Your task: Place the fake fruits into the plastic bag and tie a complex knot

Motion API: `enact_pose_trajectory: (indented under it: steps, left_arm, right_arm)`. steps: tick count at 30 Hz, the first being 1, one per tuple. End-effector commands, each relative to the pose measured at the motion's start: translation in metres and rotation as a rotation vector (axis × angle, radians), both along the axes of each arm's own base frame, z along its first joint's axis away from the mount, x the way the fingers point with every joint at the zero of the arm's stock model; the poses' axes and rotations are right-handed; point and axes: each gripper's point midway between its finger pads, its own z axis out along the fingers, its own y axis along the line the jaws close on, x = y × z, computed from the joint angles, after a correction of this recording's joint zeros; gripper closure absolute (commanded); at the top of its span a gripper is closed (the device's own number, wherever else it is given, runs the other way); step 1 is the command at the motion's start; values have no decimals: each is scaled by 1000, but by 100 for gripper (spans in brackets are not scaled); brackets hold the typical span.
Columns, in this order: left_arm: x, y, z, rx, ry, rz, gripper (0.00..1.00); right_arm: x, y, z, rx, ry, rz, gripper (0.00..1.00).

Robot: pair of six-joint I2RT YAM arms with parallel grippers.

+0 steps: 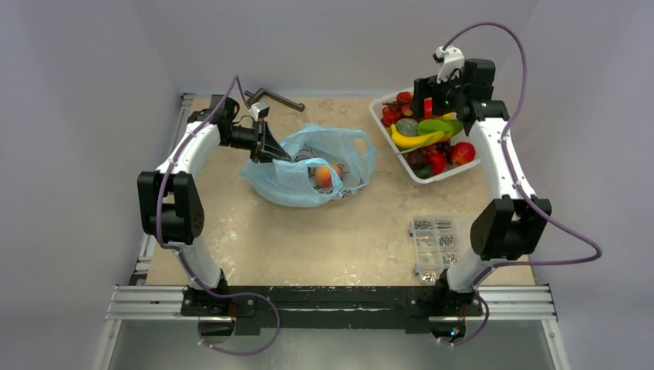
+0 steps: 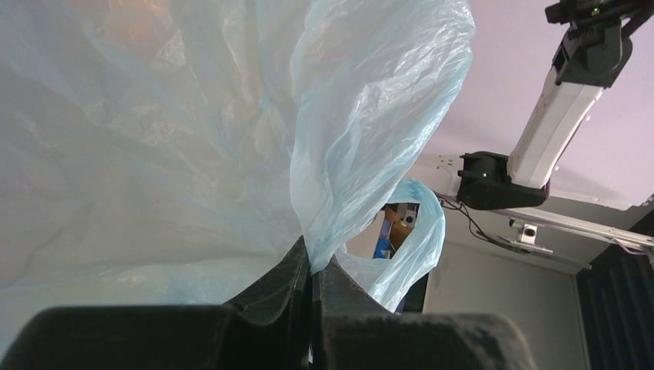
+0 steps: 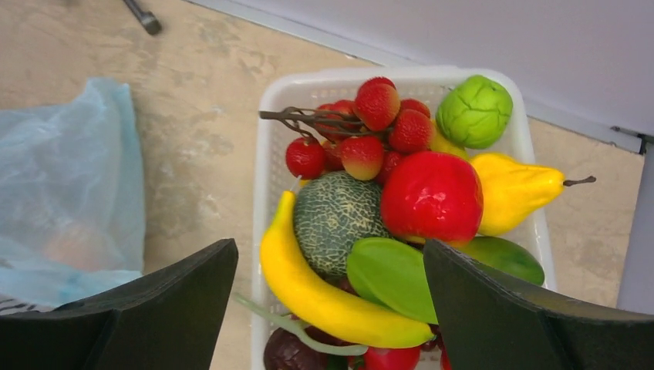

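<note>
The light-blue plastic bag [image 1: 312,166] lies open mid-table with an orange-red fruit [image 1: 324,176] inside. My left gripper [image 1: 271,148] is shut on the bag's left rim; the wrist view shows the film [image 2: 362,131] pinched between the jaws, with a handle loop [image 2: 420,239] beyond. The other fake fruits sit in a white tray [image 1: 379,106] at the back right: a yellow banana [image 3: 324,289], netted green melon [image 3: 335,216], red fruit [image 3: 432,196], yellow pear [image 3: 513,189], strawberries [image 3: 378,104]. My right gripper [image 3: 332,262] is open above the tray, over the banana.
A clear box of metal screws [image 1: 434,247] sits at the front right near the right arm's base. A dark metal crank tool [image 1: 274,98] lies at the back of the table behind the bag. The bag's edge [image 3: 69,193] shows left of the tray.
</note>
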Motion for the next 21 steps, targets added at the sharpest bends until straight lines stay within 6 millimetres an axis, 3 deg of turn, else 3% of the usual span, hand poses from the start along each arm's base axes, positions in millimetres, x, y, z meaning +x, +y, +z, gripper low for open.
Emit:
enact_pose_trajectory:
  steps: [1, 8, 21]
  left_arm:
    - [6, 0, 13, -16, -67, -11, 100]
    - [6, 0, 15, -12, -78, -14, 100]
    - [10, 0, 15, -16, -70, -6, 100]
  right_arm:
    - [21, -15, -1, -51, 10, -88, 7]
    - [54, -54, -34, -105, 80, -210, 6]
    - [64, -61, -87, -133, 168, -189, 10]
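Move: The red apple lies about 10 cm ahead of the right hand, 5 cm to its right and 12 cm below. From that hand, the green star fruit is some 4 cm ahead and 5 cm right, the netted melon 7 cm ahead and 1 cm left, both about 14 cm lower; the yellow pear is 12 cm ahead and 10 cm right, 12 cm lower. From the left hand, the apple is roughly 21 cm ahead, 34 cm right and 6 cm lower. Down by about 9 cm, with some 6 cm each forward and to its right, the right hand swoops towards the red apple in the basket, slowing to little more than a slow sink at the end. Its wrist tips further down and turns clockwise, each by roughly 10 degrees; the empty fingers stay wide open. The left hand stays put, still pinching the bag's rim. ##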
